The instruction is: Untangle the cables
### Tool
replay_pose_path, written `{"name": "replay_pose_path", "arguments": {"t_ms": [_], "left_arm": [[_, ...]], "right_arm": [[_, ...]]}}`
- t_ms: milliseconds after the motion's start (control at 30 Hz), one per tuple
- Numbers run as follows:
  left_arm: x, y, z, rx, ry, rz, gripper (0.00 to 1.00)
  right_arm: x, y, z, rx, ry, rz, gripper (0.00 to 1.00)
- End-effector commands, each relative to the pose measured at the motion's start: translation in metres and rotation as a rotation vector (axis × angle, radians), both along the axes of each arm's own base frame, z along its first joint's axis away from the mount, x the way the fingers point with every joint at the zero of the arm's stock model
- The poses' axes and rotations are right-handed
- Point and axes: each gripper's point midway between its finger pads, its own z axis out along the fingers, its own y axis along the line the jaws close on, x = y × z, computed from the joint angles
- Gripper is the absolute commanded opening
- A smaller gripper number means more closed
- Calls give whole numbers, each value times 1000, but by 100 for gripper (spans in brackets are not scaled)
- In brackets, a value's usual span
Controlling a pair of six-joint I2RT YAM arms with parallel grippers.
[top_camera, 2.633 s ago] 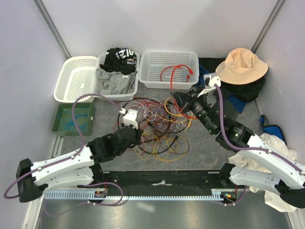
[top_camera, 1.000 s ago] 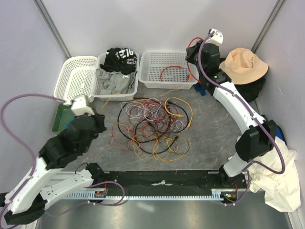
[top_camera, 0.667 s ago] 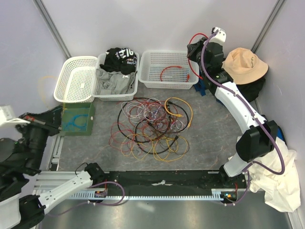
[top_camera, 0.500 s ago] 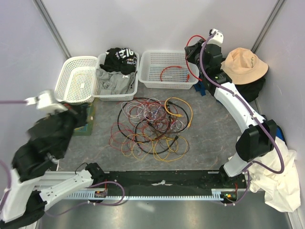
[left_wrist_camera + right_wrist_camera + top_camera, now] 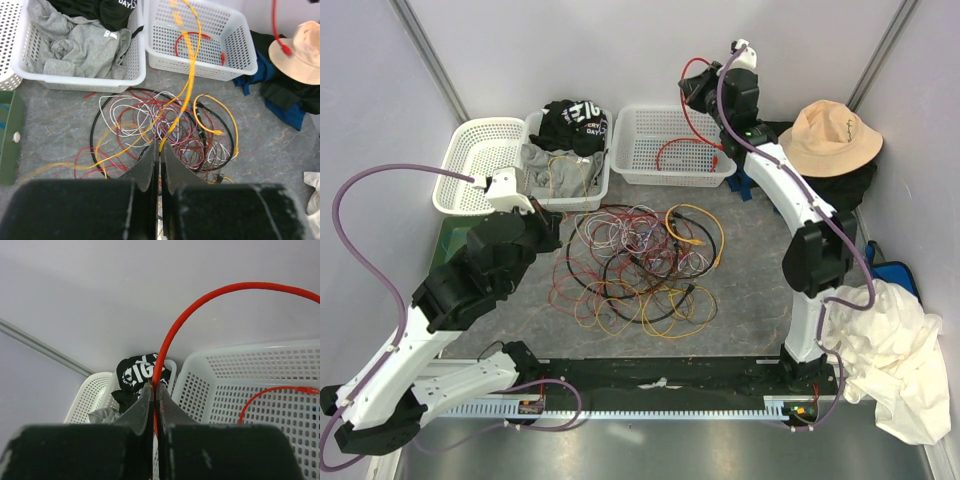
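Observation:
The cables [image 5: 640, 265] lie in a tangled heap of red, yellow, white and black wire on the grey table. My left gripper [image 5: 548, 220] hovers at the heap's left edge. In the left wrist view it [image 5: 160, 148] is shut on a yellow cable [image 5: 188, 65] that curves up from the fingers in a slack loop. My right gripper [image 5: 688, 92] is raised above the back of the right-hand white basket [image 5: 720, 122]. In the right wrist view it [image 5: 154, 386] is shut on a red cable [image 5: 200, 300] that arcs up and right. That red cable [image 5: 692, 142] hangs down with its end free in the air.
Three white baskets stand along the back: an empty one [image 5: 470, 150], one with grey and black clothes [image 5: 565, 150], and the one with another red cable. A green tray [image 5: 450, 245] sits at the left. A tan hat [image 5: 830, 135] on dark cloth and a white cloth [image 5: 885, 350] are at the right.
My left arm swung out to the far left, then back to the heap's left edge, drawing the yellow cable up. My right gripper moved toward the back wall with the red cable.

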Motion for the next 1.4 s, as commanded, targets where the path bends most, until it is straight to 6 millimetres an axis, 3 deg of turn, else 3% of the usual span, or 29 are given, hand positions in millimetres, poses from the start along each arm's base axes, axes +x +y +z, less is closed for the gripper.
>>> {"name": "replay_pose_path", "arguments": {"t_ms": [0, 67, 100, 200, 267, 333, 400, 433, 467, 533, 567, 600, 633, 800, 867, 900, 933, 967, 1033, 1067, 1100, 1133, 1167, 1233, 1267, 1333, 1367], "left_arm": [[5, -13, 2, 2, -19, -46, 2], [6, -16, 0, 4, -13, -58, 2], [6, -16, -2, 8, -10, -61, 2], [6, -17, -4, 18, -7, -66, 2], [5, -16, -2, 19, -14, -68, 2], [6, -16, 0, 22, -17, -69, 2], [5, -15, 0, 29, -19, -70, 2], [6, -15, 1, 31, -21, -64, 2], [7, -15, -2, 41, -17, -64, 2], [8, -14, -3, 48, -17, -56, 2], [9, -14, -5, 54, -14, -55, 2], [9, -13, -5, 53, -15, -54, 2], [9, -14, -5, 54, -17, -53, 2], [9, -14, -8, 56, -14, -54, 2], [9, -14, -9, 57, -13, -54, 2], [9, -14, -10, 59, -11, -54, 2], [8, -14, -9, 56, -14, -56, 2], [8, -14, -9, 54, -14, -55, 2], [8, -14, -6, 49, -18, -57, 2], [8, -13, -5, 49, -20, -55, 2], [8, -13, -3, 47, -24, -57, 2], [8, -13, -2, 45, -26, -56, 2], [9, -13, 1, 41, -30, -52, 2], [11, -13, 3, 43, -31, -43, 2], [12, -14, 5, 43, -33, -40, 2], [16, -16, 9, 46, -34, -30, 2], [18, -16, 9, 49, -34, -25, 2]], "right_arm": [[21, 22, 13, 70, -41, 64, 0], [28, 29, 17, 101, -53, 84, 0], [36, 35, 2, 127, -23, 96, 0], [37, 50, -4, 203, -33, 166, 0], [39, 57, -26, 266, 14, 195, 0], [41, 65, -28, 297, 19, 213, 0], [49, 69, -45, 294, 43, 205, 0], [52, 70, -38, 298, 25, 205, 0], [59, 71, -52, 284, 38, 195, 0], [65, 71, -41, 268, 4, 181, 0], [72, 72, -51, 224, -3, 168, 0], [74, 70, -37, 196, -33, 151, 0], [78, 69, -37, 169, -44, 126, 0], [87, 67, -51, 43, -95, 110, 0], [84, 66, -53, 21, -95, 107, 30], [83, 66, -65, -6, -82, 111, 43], [82, 65, -67, -16, -77, 111, 66], [76, 64, -57, -17, -87, 104, 75], [69, 64, -63, -35, -79, 95, 92], [55, 58, -30, -19, -128, 78, 95], [48, 56, -35, -20, -138, 62, 98], [35, 61, -22, -17, -167, 55, 98], [15, 56, 18, 8, -229, 43, 98], [-6, 60, 32, 12, -230, 28, 98], [-26, 55, 60, 27, -256, 22, 98], [-48, 54, 60, 30, -242, -2, 98], [-74, 44, 96, 76, -305, -6, 98]]}}
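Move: The right hand, gripping the red cable, has the open white basket's middle about 7 cm ahead, a centimetre to its left and some 30 cm below; the clothes basket stands roughly 25 cm to the hand's left and 4 cm ahead. The cable pile lies about 26 cm back and 8 cm left. From the left hand, which still holds a yellow cable, the white basket is some 40 cm ahead and 20 cm right. Forward, left and down, about 9 cm forward and 7 cm left, the right hand carries the red cable over the white basket's left part, then opens its fingers wide and lets go. It sinks a little more, to some 13 cm below its start, then pulls back about 8 cm while rising again. The left hand keeps its pinch on the yellow cable, easing slightly down and right. ##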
